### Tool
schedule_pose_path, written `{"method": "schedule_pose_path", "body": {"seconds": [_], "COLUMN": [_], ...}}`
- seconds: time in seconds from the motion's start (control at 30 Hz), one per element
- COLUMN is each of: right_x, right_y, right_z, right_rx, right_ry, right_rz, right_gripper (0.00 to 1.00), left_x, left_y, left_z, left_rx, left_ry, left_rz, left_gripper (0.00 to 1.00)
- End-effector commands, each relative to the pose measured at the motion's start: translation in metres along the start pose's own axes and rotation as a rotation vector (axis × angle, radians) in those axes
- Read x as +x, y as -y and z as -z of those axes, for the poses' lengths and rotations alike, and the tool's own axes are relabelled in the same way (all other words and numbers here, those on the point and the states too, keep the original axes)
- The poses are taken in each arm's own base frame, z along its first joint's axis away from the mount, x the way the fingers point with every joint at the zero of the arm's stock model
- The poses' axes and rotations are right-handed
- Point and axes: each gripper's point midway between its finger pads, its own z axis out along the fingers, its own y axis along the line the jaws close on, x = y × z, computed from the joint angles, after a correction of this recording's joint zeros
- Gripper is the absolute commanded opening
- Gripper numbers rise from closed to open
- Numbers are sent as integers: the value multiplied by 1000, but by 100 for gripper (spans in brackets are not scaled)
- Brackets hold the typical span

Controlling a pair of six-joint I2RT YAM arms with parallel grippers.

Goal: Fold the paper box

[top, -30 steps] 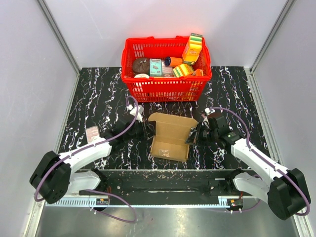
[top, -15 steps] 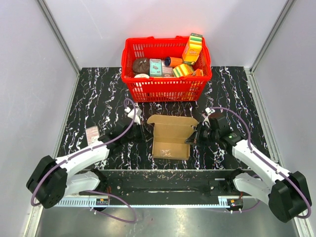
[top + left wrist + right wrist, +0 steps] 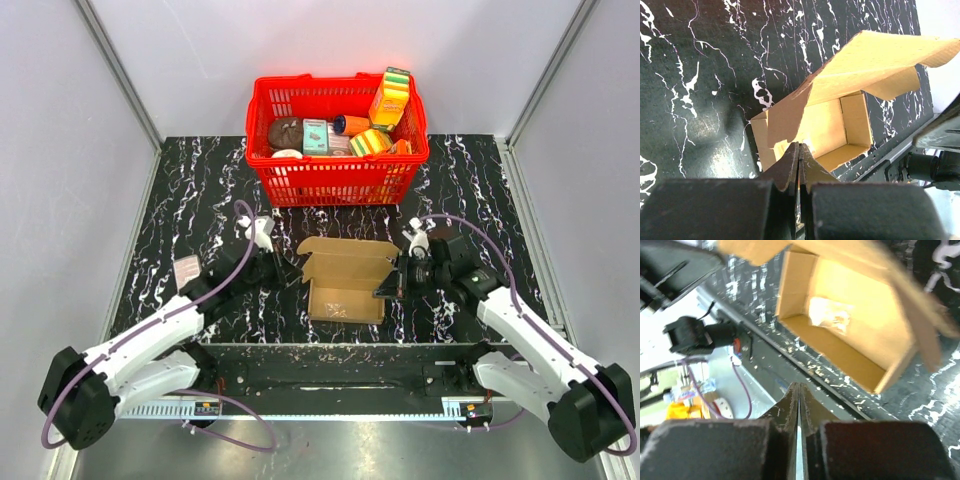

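The paper box (image 3: 345, 293) is a brown cardboard tray standing open on the black marble table, its lid flap (image 3: 345, 250) raised at the far side. In the left wrist view the paper box (image 3: 840, 120) shows its inside under the lifted lid. My left gripper (image 3: 288, 270) is shut at the box's left wall, its tips (image 3: 799, 146) pressed together with nothing between them. My right gripper (image 3: 386, 288) is at the box's right wall by a side flap. It is shut and holds nothing (image 3: 799, 386), just off the paper box (image 3: 850, 315).
A red plastic basket (image 3: 335, 185) full of printed packages stands right behind the box. A small white tag (image 3: 187, 270) lies on the table at the left. The metal rail (image 3: 340, 375) runs along the near edge. A small clear bag (image 3: 830, 315) lies inside the box.
The left arm has risen slightly and its gripper has stayed at the box's left side. The box has turned square to the table edge. The right gripper has risen slightly.
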Motion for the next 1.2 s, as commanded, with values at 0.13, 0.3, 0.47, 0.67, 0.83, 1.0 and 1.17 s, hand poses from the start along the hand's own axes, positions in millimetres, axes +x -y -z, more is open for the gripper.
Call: {"method": "schedule_pose_path", "body": {"seconds": [0.13, 0.3, 0.47, 0.67, 0.83, 1.0, 1.17], "right_x": [-35, -94, -134, -163, -170, -165, -151], "right_y": [-86, -75, -34, -2, 32, 51, 55], "right_z": [67, 105, 129, 107, 84, 61, 40], "right_rx": [-192, 101, 462, 662, 704, 667, 604], "right_ry": [184, 435, 528, 440, 370, 310, 246], "right_rz": [280, 259, 211, 198, 123, 66, 30], "right_gripper": [13, 27, 36, 52, 58, 60, 62], "left_x": [-61, -105, -157, -180, -164, -134, -103], "left_y": [45, 48, 24, -8, -8, -21, -14], "left_z": [39, 56, 56, 23, -17, -46, -56], "left_rx": [66, -1, -146, -239, -173, -146, -49], "left_ry": [153, 260, 308, 229, 71, -33, -102], "left_rz": [-108, -152, -139, -112, -94, -25, 40], "left_gripper": [7, 16, 36, 42, 44, 43, 43]}}
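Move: The box's raised lid has its middle roughly 10 cm right of the left hand and 3 cm ahead, about level in height; from the right hand it lies some 7 cm left and 6 cm ahead. The open box body is about 10 cm right of the left hand and 5 cm back, or 8 cm left of the right hand and 2 cm back, around 5 cm below both. The red basket stands some 26 cm ahead and 8 cm right of the left hand. From either side of the box's raised lid, both empty hands arc up and forward past its ends, then sink again, about 13 cm farther out and a few centimetres higher. The right climbs some 17 cm on the way, swings 10 cm outward to the right and tips its fingers steeply down; the left turns only slightly. Both grippers open, the right wider. ##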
